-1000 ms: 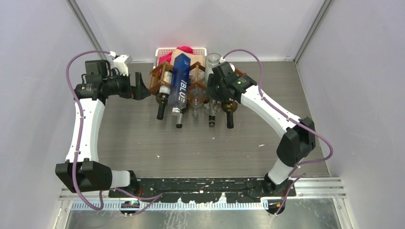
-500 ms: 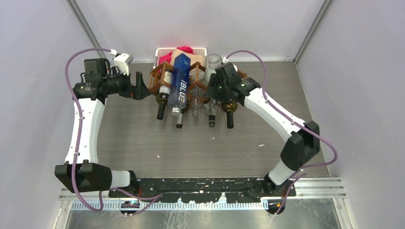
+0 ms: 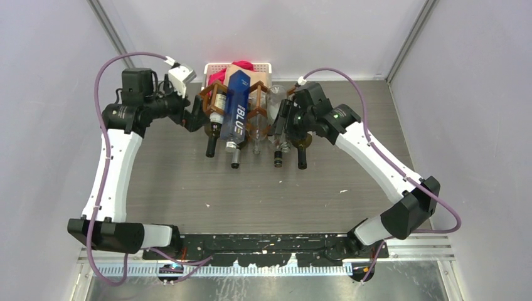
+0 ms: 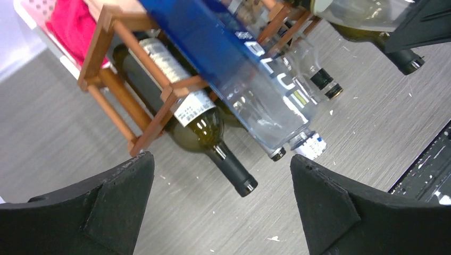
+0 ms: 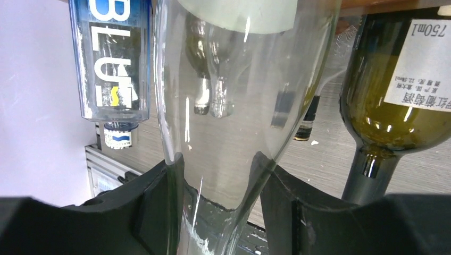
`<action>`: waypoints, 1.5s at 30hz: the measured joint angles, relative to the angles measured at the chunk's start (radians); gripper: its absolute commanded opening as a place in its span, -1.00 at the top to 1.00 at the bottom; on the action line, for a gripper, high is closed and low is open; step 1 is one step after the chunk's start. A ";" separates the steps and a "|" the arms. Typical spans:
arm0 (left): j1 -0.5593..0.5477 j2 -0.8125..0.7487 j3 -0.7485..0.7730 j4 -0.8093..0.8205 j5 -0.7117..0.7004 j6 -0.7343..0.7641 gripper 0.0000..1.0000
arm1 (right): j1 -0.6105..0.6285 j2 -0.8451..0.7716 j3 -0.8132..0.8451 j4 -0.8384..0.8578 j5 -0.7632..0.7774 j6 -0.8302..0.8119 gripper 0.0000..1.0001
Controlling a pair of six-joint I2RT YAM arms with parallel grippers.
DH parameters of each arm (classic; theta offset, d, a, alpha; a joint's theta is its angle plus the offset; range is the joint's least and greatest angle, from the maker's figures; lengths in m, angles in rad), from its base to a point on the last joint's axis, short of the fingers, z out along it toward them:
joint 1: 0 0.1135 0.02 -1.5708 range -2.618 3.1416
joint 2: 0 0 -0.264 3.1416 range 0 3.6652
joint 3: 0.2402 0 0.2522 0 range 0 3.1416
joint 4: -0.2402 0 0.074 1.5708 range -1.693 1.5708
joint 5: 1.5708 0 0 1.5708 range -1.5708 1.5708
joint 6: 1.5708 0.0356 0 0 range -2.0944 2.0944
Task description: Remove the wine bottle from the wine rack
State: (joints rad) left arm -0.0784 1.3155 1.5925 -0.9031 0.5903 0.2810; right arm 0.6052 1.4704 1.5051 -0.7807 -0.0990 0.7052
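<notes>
The brown wooden wine rack (image 3: 207,100) stands at the back of the table with several bottles lying in its cells, necks toward me. My right gripper (image 3: 285,125) is shut on a clear glass wine bottle (image 5: 234,79). Its fingers (image 5: 159,196) press both sides of the bottle's tapering shoulder. The bottle (image 3: 278,103) is held up above the rack's right side. My left gripper (image 4: 220,159) hangs open just off the rack's left end (image 4: 159,114), above the neck of a dark green bottle (image 4: 197,127), touching nothing.
A tall blue square bottle (image 3: 237,116) lies across the rack's top. Another green bottle (image 5: 393,106) with a white label lies right of the clear one. A white basket (image 3: 216,65) of red cloth stands behind the rack. Grey walls close in on both sides.
My left gripper swung right and closer to the rack's left end, opening a little wider. My right gripper drew toward the front with the clear bottle, and its elbow shifted right.
</notes>
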 measured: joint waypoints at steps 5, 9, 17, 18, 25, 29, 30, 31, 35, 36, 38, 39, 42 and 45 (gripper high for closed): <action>-0.084 0.000 0.055 -0.003 -0.011 0.103 -0.99 | -0.018 -0.013 0.008 -0.040 -0.038 0.005 0.99; -0.156 0.000 0.075 -0.013 -0.024 0.206 -0.99 | -0.021 -0.020 0.052 -0.105 -0.072 0.005 0.99; -0.240 -0.056 0.022 0.016 0.004 0.386 -0.99 | -0.020 -0.026 0.180 -0.163 -0.159 0.007 0.99; -0.249 -0.072 0.009 0.020 0.010 0.416 -0.99 | -0.020 -0.030 0.193 -0.167 -0.169 0.010 0.99; -0.365 -0.181 -0.120 0.121 0.030 0.627 -0.99 | -0.020 -0.061 0.257 -0.201 -0.254 0.034 0.99; -0.427 -0.209 -0.180 0.198 0.029 0.741 -0.99 | -0.016 -0.088 0.257 -0.206 -0.298 0.044 0.99; -0.440 -0.209 -0.191 0.222 0.027 0.767 -0.99 | -0.011 -0.093 0.258 -0.209 -0.307 0.045 0.99; -0.449 -0.209 -0.200 0.240 0.025 0.785 -0.99 | -0.006 -0.098 0.258 -0.212 -0.318 0.047 0.99; -0.483 -0.216 -0.263 0.330 0.013 0.866 -0.99 | 0.020 -0.103 0.258 -0.230 -0.359 0.048 0.99; -0.489 -0.222 -0.287 0.352 0.011 0.890 -0.99 | 0.029 -0.103 0.258 -0.235 -0.369 0.047 0.99; -0.501 -0.230 -0.330 0.381 0.002 0.933 -0.99 | 0.045 -0.103 0.258 -0.245 -0.388 0.047 0.99; -0.506 -0.232 -0.346 0.390 -0.003 0.948 -0.99 | 0.051 -0.103 0.258 -0.247 -0.396 0.047 0.99; -0.517 -0.236 -0.375 0.418 -0.031 0.995 -0.99 | 0.073 -0.102 0.258 -0.265 -0.410 0.045 0.99; -0.529 -0.236 -0.378 0.434 -0.050 1.012 -0.99 | 0.105 -0.100 0.258 -0.279 -0.414 0.032 0.99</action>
State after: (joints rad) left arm -0.6079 1.0794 1.2144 -0.4690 0.5400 1.2934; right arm 0.7105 1.3701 1.7634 -1.0595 -0.5125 0.7368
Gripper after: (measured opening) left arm 0.995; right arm 0.584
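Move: The right hand already grips the clear wine bottle near its shoulder; the bottle's middle lies about 4 cm ahead of that hand and 3 cm above it. From the right hand, the blue bottle is some 12 cm left, 3 ahead and 8 lower, and the dark bottle about 8 cm right, level fore and aft, 14 lower. From the open left hand, the clear bottle's middle is roughly 22 cm right, 1 ahead and 5 lower, with the blue bottle 9 cm right, 2 ahead and 14 lower. Keeping its grip near the clear bottle's shoulder, the right hand carries it back about 13 cm and up 11, turning some 20 degrees counter-clockwise. The wide-open left hand travels about 14 cm right and 6 back to meet the bottle's base, rising a little and then dipping, while rolling roughly 80 degrees clockwise as seen along its fingers, which end pointing mostly right. ##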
